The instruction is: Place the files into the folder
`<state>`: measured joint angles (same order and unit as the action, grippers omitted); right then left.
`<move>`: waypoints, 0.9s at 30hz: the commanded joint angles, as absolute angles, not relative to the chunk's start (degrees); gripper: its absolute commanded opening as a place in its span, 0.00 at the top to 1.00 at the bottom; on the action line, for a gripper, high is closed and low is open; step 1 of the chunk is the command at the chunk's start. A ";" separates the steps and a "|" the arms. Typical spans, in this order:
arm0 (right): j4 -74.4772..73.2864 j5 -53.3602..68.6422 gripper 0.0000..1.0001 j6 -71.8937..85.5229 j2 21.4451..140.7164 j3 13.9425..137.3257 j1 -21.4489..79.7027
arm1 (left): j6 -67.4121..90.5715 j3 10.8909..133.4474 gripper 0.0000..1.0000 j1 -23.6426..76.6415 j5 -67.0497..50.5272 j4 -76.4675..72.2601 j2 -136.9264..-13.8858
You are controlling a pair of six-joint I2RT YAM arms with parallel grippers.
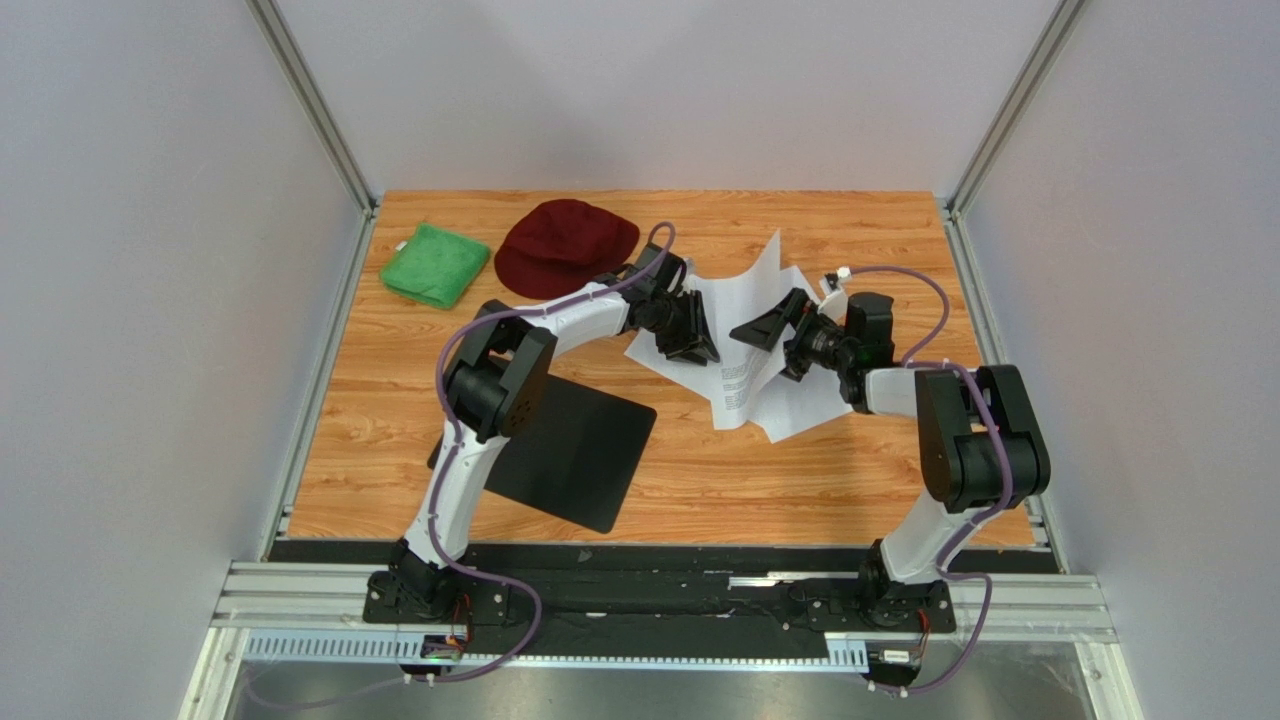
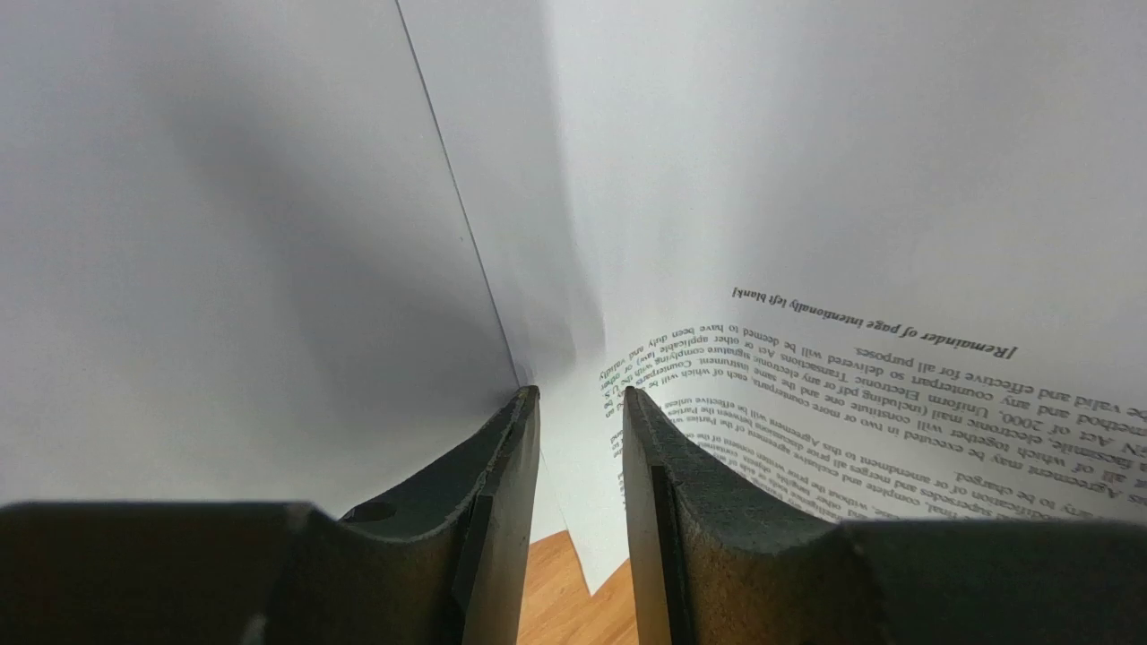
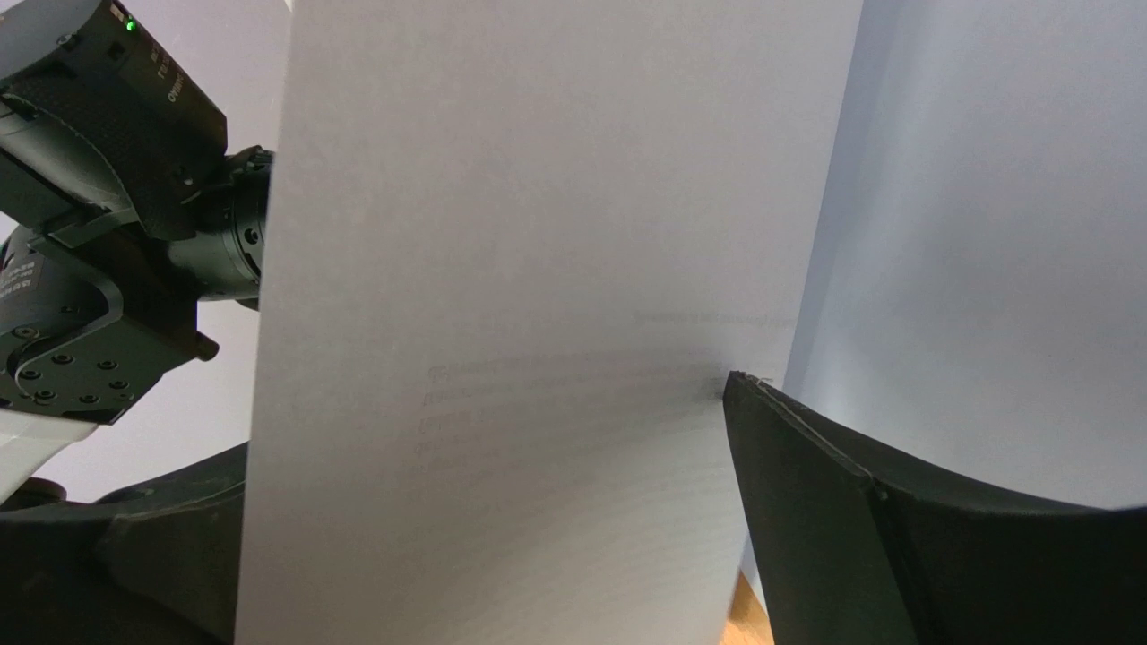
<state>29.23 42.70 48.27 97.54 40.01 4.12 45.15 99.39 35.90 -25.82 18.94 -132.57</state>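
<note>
The files (image 1: pixel 747 353) are loose white sheets, crumpled upward at mid-table between my two grippers. The folder (image 1: pixel 579 450), a flat black board, lies near the front left, partly under the left arm. My left gripper (image 1: pixel 694 333) (image 2: pixel 579 393) is pushed in among the sheets. Its jaws stand a narrow gap apart with nothing pinched: a blank sheet (image 2: pixel 242 242) curls over one finger and a printed sheet (image 2: pixel 862 363) over the other. My right gripper (image 1: pixel 777 321) (image 3: pixel 492 430) is wide open, and an upright sheet (image 3: pixel 539 269) stands between its fingers and hides the left one.
A dark red cap (image 1: pixel 564 245) and a green cloth (image 1: pixel 436 266) lie at the back left. A small white cable fitting sits on the right wrist. Metal frame rails and grey walls bound the wooden table (image 1: pixel 376 450) on both sides.
</note>
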 commanded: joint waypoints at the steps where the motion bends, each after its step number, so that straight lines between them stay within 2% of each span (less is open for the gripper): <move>1: 27.97 40.79 0.12 42.91 95.19 40.51 4.75 | 44.91 98.44 0.61 35.60 -25.66 18.90 -133.24; 6: 0.95 32.09 0.16 30.78 88.35 47.19 4.75 | 43.69 98.61 0.61 35.33 -25.23 19.60 -132.89; 9: -9.47 29.01 0.17 25.76 87.54 51.49 4.83 | 43.16 98.88 0.61 35.33 -25.05 20.04 -132.98; 14: -13.89 30.75 0.18 23.64 88.85 54.22 4.75 | 42.71 98.96 0.61 35.24 -24.96 20.48 -133.15; 17: -14.06 32.52 0.23 24.96 92.19 54.93 4.75 | 42.80 99.05 0.61 35.24 -25.14 20.48 -133.33; 21: -15.64 29.10 0.27 26.80 92.11 54.14 4.57 | 42.54 99.05 0.61 35.24 -25.31 20.65 -133.15; 27: -19.42 26.72 0.27 27.33 89.83 53.26 2.46 | 41.49 99.93 0.61 35.16 -24.79 21.80 -133.33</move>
<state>-16.64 28.64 27.16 92.68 53.28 3.95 44.31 99.15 35.51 -26.48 18.61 -132.57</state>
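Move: The top file stands curled between the right hand's open fingers, its middle about 3 cm left, 1 cm ahead and 2 cm below. The left fingers are some 9 cm left of the right hand, 1 cm back and 6 cm below; the folder lies 33 cm left, 14 cm back and 6 cm below it. From the left hand, the top file's middle is roughly 6 cm right, 2 cm ahead and 3 cm above. The right hand draws away from the left fingers, about 4 cm to its right, first with a small lift and then sinking and pulling back, tipping its fingers some 25 degrees more steeply down. Its fingers close partway but stay well apart with the raised right edge of the top file still between them, while the left hand stays put, its fingertips resting on the files near the top one's left edge. ##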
